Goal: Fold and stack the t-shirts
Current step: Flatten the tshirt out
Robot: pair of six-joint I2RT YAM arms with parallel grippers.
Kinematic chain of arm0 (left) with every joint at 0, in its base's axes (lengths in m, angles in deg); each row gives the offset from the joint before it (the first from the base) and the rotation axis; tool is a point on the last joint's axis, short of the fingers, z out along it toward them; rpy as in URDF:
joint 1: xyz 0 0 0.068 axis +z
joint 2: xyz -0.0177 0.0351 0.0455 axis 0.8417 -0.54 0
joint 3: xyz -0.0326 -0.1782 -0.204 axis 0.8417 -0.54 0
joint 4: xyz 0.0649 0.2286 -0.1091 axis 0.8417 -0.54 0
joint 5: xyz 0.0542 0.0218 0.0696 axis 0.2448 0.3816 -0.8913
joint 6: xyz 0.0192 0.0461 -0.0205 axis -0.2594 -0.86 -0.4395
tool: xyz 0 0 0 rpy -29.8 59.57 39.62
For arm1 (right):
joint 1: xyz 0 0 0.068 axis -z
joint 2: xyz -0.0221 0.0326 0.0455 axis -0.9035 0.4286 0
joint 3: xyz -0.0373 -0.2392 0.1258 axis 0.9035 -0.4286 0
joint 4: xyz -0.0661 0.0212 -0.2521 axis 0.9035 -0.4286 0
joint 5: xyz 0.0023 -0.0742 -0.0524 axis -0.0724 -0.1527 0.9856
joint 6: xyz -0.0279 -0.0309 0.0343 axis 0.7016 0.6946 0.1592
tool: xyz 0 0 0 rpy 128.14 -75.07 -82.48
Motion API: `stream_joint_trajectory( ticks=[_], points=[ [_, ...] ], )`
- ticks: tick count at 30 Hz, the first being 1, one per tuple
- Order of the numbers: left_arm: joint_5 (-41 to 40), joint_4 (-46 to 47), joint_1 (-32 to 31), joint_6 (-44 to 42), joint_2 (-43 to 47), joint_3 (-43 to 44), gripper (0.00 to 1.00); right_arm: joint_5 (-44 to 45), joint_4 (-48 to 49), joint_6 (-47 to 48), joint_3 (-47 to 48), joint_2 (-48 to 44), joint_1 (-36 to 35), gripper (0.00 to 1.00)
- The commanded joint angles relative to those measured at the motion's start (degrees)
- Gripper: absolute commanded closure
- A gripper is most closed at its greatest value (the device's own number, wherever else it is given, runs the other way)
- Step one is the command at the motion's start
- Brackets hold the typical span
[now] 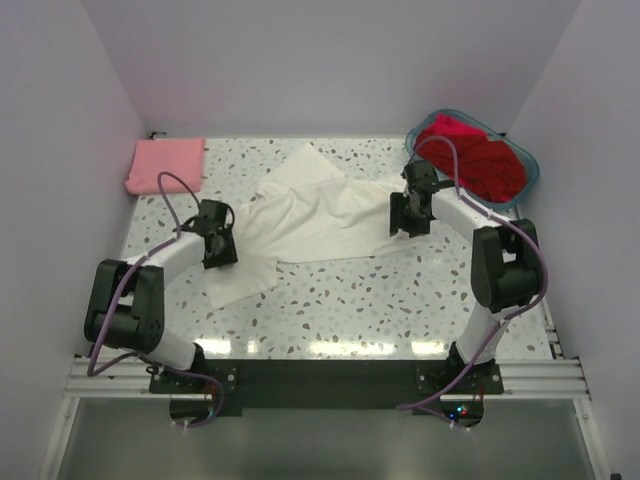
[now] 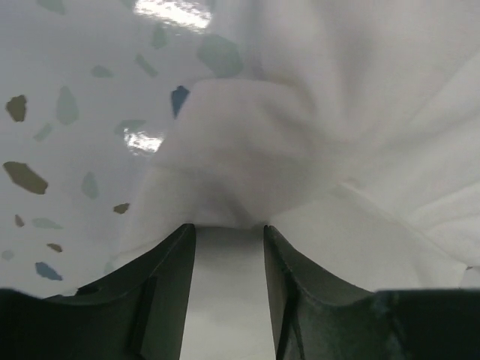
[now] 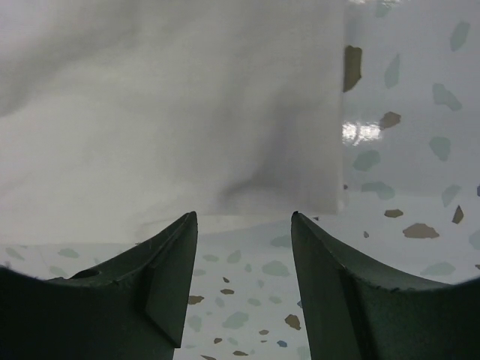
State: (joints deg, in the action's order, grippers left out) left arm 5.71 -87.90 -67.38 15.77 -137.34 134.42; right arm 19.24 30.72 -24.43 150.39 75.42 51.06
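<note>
The large white t-shirt [image 1: 310,220] lies crumpled and spread across the middle of the table, with no print showing. My left gripper [image 1: 220,255] is down on its near left part. In the left wrist view its jaws [image 2: 229,225] are partly open, with a puckered fold of the white cloth [image 2: 300,112] just past the tips. My right gripper [image 1: 403,225] sits at the shirt's right side. In the right wrist view it [image 3: 244,214] is open, with bare table between the fingers and the shirt's edge [image 3: 150,112] just past the tips. A folded pink t-shirt [image 1: 165,165] lies at the back left. Red t-shirts [image 1: 480,160] are piled at the back right.
The red shirts fill a teal plastic basket [image 1: 528,158] in the back right corner. White walls close in the speckled table [image 1: 380,300] on three sides. Both arm bases stand on the black rail along the near edge.
</note>
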Motion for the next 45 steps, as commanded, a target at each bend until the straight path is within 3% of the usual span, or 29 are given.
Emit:
stream_joint_trajectory(
  ticks=[1, 7, 10, 16, 25, 45],
  points=[
    [-4.04, -2.63, 1.80, -0.38, 1.13, 3.29, 0.52, 4.18, 1.78, -1.70, -2.32, -4.20, 2.39, 0.43],
    [0.01, -1.57, 1.19, 1.20, 6.22, 4.53, 0.36, 3.92, 2.40, -2.40, -4.08, -4.82, 2.66, 0.44],
    [-1.12, -3.24, 1.19, 1.37, 9.21, 3.75, 0.33, 5.06, 3.10, -2.84, -6.89, -5.87, 2.75, 0.44],
    [-4.38, -4.91, 1.19, 2.16, 15.28, 0.32, 0.33, 8.83, 6.08, -4.68, -9.18, -7.54, 3.45, 0.50],
    [-4.12, -4.83, 1.10, 3.39, 18.53, -3.38, 0.32, 7.79, 10.57, -8.73, -10.32, -5.44, 5.48, 0.60],
    [-3.33, -5.09, 1.19, 3.48, 20.47, -4.26, 0.32, 8.85, 11.72, -9.17, -14.46, -7.20, 7.59, 0.65]
  ],
)
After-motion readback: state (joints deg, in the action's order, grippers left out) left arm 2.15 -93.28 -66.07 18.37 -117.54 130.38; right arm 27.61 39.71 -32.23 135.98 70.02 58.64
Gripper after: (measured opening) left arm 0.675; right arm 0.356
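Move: The right hand hovers over the shirt's right end: the white t-shirt's near-right corner lies about 6 cm to its right, 2 cm back and 4 cm below. The shirt's body centres some 17 cm to its left and 3 cm ahead, and the basket sits about 18 cm ahead and 17 cm right. The left hand is low on the cloth, the near-left sleeve's middle about 4 cm back and 5 cm right of it, with the folded pink t-shirt roughly 25 cm ahead and 14 cm left. The right hand slides rightward off the cloth towards the t-shirt's near-right corner, about 7.5 cm in all while sinking some 3 cm and drawing a little back, turning about 20 degrees clockwise and narrowing its fingers without shutting them, so that its left finger ends right by the corner. Meanwhile the left hand, after a last short slip to the left, lifts off the near-left sleeve area about 7 cm with its fingers spreading and tipping up some 10 degrees, eases back a couple of centimetres, dips slightly and then waits open above the shirt. ##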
